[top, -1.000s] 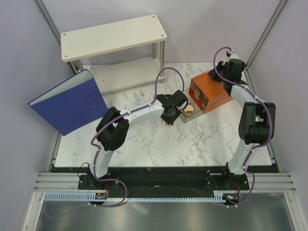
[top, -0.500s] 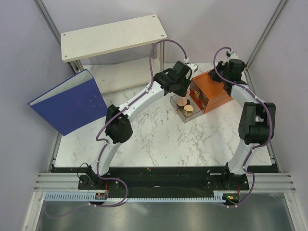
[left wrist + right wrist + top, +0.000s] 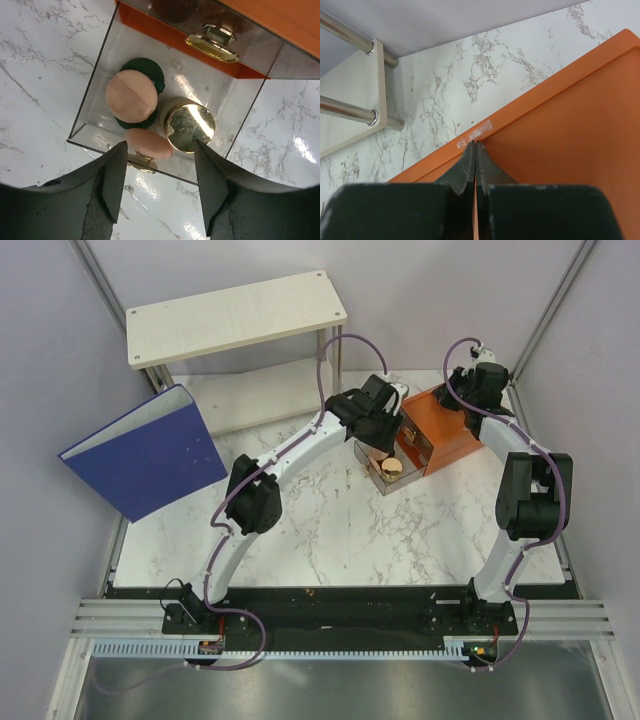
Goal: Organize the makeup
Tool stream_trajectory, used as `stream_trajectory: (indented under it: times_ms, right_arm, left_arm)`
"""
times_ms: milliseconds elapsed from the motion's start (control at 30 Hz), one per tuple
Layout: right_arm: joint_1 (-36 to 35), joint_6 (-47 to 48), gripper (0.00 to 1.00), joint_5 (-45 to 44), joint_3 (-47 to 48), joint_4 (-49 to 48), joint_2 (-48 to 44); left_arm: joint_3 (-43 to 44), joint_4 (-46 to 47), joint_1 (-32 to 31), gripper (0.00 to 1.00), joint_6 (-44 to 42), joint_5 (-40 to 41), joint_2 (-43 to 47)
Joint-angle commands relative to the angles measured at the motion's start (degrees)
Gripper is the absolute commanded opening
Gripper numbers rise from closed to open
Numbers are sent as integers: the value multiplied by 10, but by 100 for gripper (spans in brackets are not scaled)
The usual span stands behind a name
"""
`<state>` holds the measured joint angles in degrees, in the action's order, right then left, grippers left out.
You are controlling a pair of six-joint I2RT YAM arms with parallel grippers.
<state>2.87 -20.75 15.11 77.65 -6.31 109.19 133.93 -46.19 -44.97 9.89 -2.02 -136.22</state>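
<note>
The orange box (image 3: 445, 435) has its lower clear drawer (image 3: 200, 85) pulled out. In the drawer lie a round gold jar (image 3: 190, 127), a peach-pink disc (image 3: 131, 96) stacked on two dark green discs (image 3: 150, 70), and a second peach-pink disc (image 3: 147, 142) against the front wall. My left gripper (image 3: 160, 150) hovers open and empty just above the drawer's front; it also shows in the top view (image 3: 380, 435). My right gripper (image 3: 475, 145) is shut, its tips resting on the back top edge of the orange box (image 3: 570, 125). The beige and clear bottles are out of view.
A big blue binder (image 3: 145, 450) stands at the left. A white two-level shelf (image 3: 235, 315) stands at the back, its metal legs (image 3: 350, 112) near the right gripper. The upper drawer with a gold handle (image 3: 212, 42) is closed.
My left arm swung from the table in front of the drawer up and back over the drawer. The peach-pink disc it carried now lies in the drawer. The right arm has not moved.
</note>
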Motion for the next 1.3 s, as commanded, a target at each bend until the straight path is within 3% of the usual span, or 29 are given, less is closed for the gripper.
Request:
stream_trajectory:
  times_ms: [0,33,100,133,200,267,500,1067,1267]
  right_arm:
    - [-9,26,0,-11,-73,270,85]
    - [-9,26,0,-11,-72,270,86]
    - [-8,26,0,-11,-72,270,86]
    - [-9,27,0,-12,-72,270,86]
    - [-9,27,0,-12,-72,270,87]
    - [-9,27,0,-12,-71,270,88]
    - [-8,27,0,-12,-71,270,91]
    - [-9,27,0,-16,-68,270,96]
    - [-9,26,0,-16,-68,270,96]
  left_arm:
    - [-27,10,15,63,32,-17,63]
    - [-40,12,27,63,42,-25,78]
    - [-84,13,42,53,72,-68,95]
    - [-100,17,56,35,91,-93,109]
    - [-147,31,70,12,108,-130,120]
    - [-176,55,88,2,136,-180,130]
    - [-201,72,117,2,200,-251,92]
    - [-99,79,112,2,240,-258,-24]
    - [-82,216,109,2,322,-340,-60]
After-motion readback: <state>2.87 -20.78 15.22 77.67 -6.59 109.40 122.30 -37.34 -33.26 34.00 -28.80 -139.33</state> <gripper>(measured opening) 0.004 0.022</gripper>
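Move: The open drawer's front, with its handle, lies about 4 cm to the left of my left hand, 1 cm back and some 6 cm lower. Inside, about 8 cm down, the gold pot is 2 cm back and 2 cm right; the stacked puffs lie 3 cm ahead, level sideways. The orange cabinet's middle is some 14 cm right, 5 cm ahead. From my right hand the drawer front is roughly 17 cm back, 18 cm left and 8 cm down. I swing my left hand about 7 cm left, out over the drawer's front, shutting the empty fingers and turning them some 40 degrees to point more squarely right. Then I sink about 5 cm outside it, easing back right, and finish with a short right-and-forward push of the closed tips against the front near its handle. My right hand keeps its shut tips on the cabinet top. ##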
